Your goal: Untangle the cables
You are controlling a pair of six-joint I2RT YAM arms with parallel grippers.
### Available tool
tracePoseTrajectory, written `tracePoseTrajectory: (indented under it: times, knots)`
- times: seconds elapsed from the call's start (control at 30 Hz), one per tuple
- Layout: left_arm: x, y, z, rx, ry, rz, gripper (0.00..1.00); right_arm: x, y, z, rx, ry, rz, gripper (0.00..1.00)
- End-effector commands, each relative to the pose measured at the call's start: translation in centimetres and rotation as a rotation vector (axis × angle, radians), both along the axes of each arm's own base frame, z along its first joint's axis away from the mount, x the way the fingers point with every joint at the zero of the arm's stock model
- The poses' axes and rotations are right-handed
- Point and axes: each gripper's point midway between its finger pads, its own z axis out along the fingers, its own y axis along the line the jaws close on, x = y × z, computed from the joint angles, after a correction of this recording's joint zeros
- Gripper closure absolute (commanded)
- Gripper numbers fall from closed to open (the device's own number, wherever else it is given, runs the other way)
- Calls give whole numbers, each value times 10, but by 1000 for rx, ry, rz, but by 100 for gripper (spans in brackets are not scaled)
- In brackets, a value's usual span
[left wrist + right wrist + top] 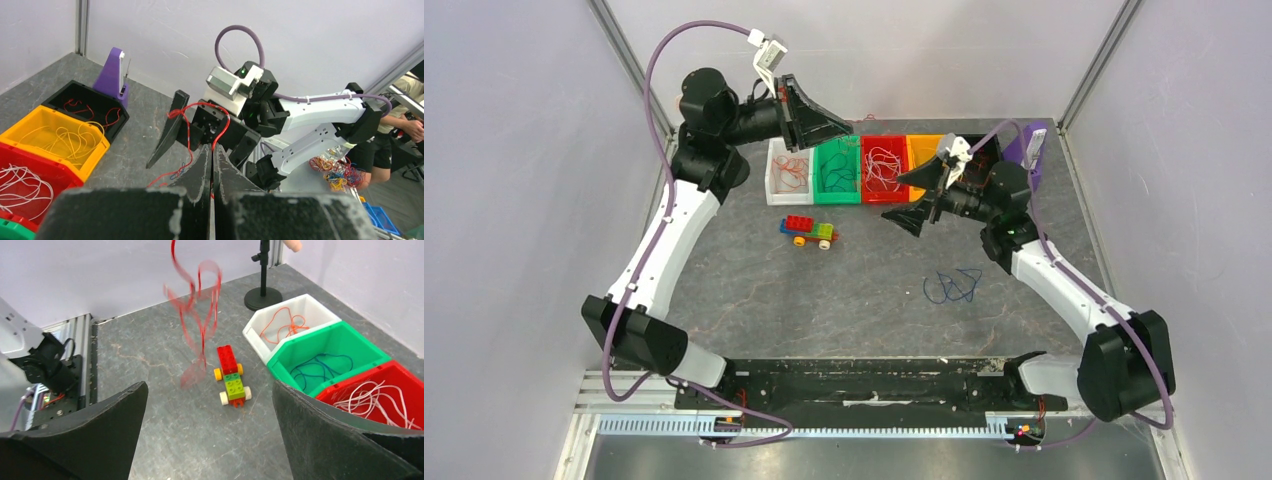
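Observation:
My left gripper is shut on a thin red cable, pinched between its jaws. It hangs high over the white and green bins. The red cable hangs clear of my right gripper's body and the table. In the right wrist view the same red cable dangles blurred in the air. My right gripper is open wide with nothing between its fingers. A blue cable lies loose on the table. A tangle of coloured cables shows beyond the right arm's base.
A row of bins stands at the back: white with an orange wire, green with a dark one, red with white wires, yellow, black. A purple stand is at the right end. A toy brick car sits mid-table.

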Motion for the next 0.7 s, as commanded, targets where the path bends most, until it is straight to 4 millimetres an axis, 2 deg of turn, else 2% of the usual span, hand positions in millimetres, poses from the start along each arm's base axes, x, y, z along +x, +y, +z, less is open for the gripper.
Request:
tracePoseTrajectory:
  times: [0.0, 0.07, 0.13, 0.17, 0.2, 0.23, 0.27, 0.3, 0.5, 0.57, 0.67]
  knots:
    - [-4, -6, 12, -50, 9, -42, 98, 25, 8, 19, 1, -134, -68, 2]
    - [-5, -9, 14, -61, 21, -56, 98, 31, 10, 21, 11, -139, -75, 2]
    - [-5, -13, 15, -70, 28, -68, 98, 30, 13, 26, 26, -150, -52, 17]
    - [-5, -14, 16, -74, 30, -69, 98, 27, 14, 29, 41, -153, -41, 29]
    - [-4, -15, 18, -79, 26, -68, 98, 25, 15, 30, 54, -153, -35, 50]
    - [-4, -16, 20, -84, 24, -69, 98, 24, 15, 31, 59, -158, -30, 78]
    - [-3, -15, 22, -87, 19, -65, 98, 25, 14, 30, 57, -156, -37, 93]
    - [-1, -14, 25, -90, 16, -59, 98, 25, 13, 27, 52, -152, -46, 100]
    - [5, -2, 37, -104, -19, -8, 98, 29, 2, 1, -52, -162, -113, 100]
    - [13, 9, 46, -117, -44, 48, 98, 40, -11, -27, -156, -131, -183, 100]
    - [28, 34, 62, -134, -99, 156, 98, 54, -42, -79, -312, -27, -281, 100]
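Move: The red cable dangles from the left gripper. The loop end to catch is roughly 1 cm ahead and 3 cm left of the right gripper, about level with it; from the left gripper it lies about 17 cm below, 6 cm right and 1 cm ahead. From the right gripper, the toy car is some 7 cm ahead and 13 cm left, the red bin about 18 cm ahead and 1 cm right, the green bin 18 cm ahead and 8 cm left, all some 27 cm lower. Ease the open right gripper forward about 3 cm and slightly left around the dangling red loops, then shut it fully to pinch the cable; once shut, draw it down some 2 cm and a little right and forward. Keep the left gripper's hold on the upper part, letting it slip about 1.5 cm right before it lifts slightly and swings forward and back left. ##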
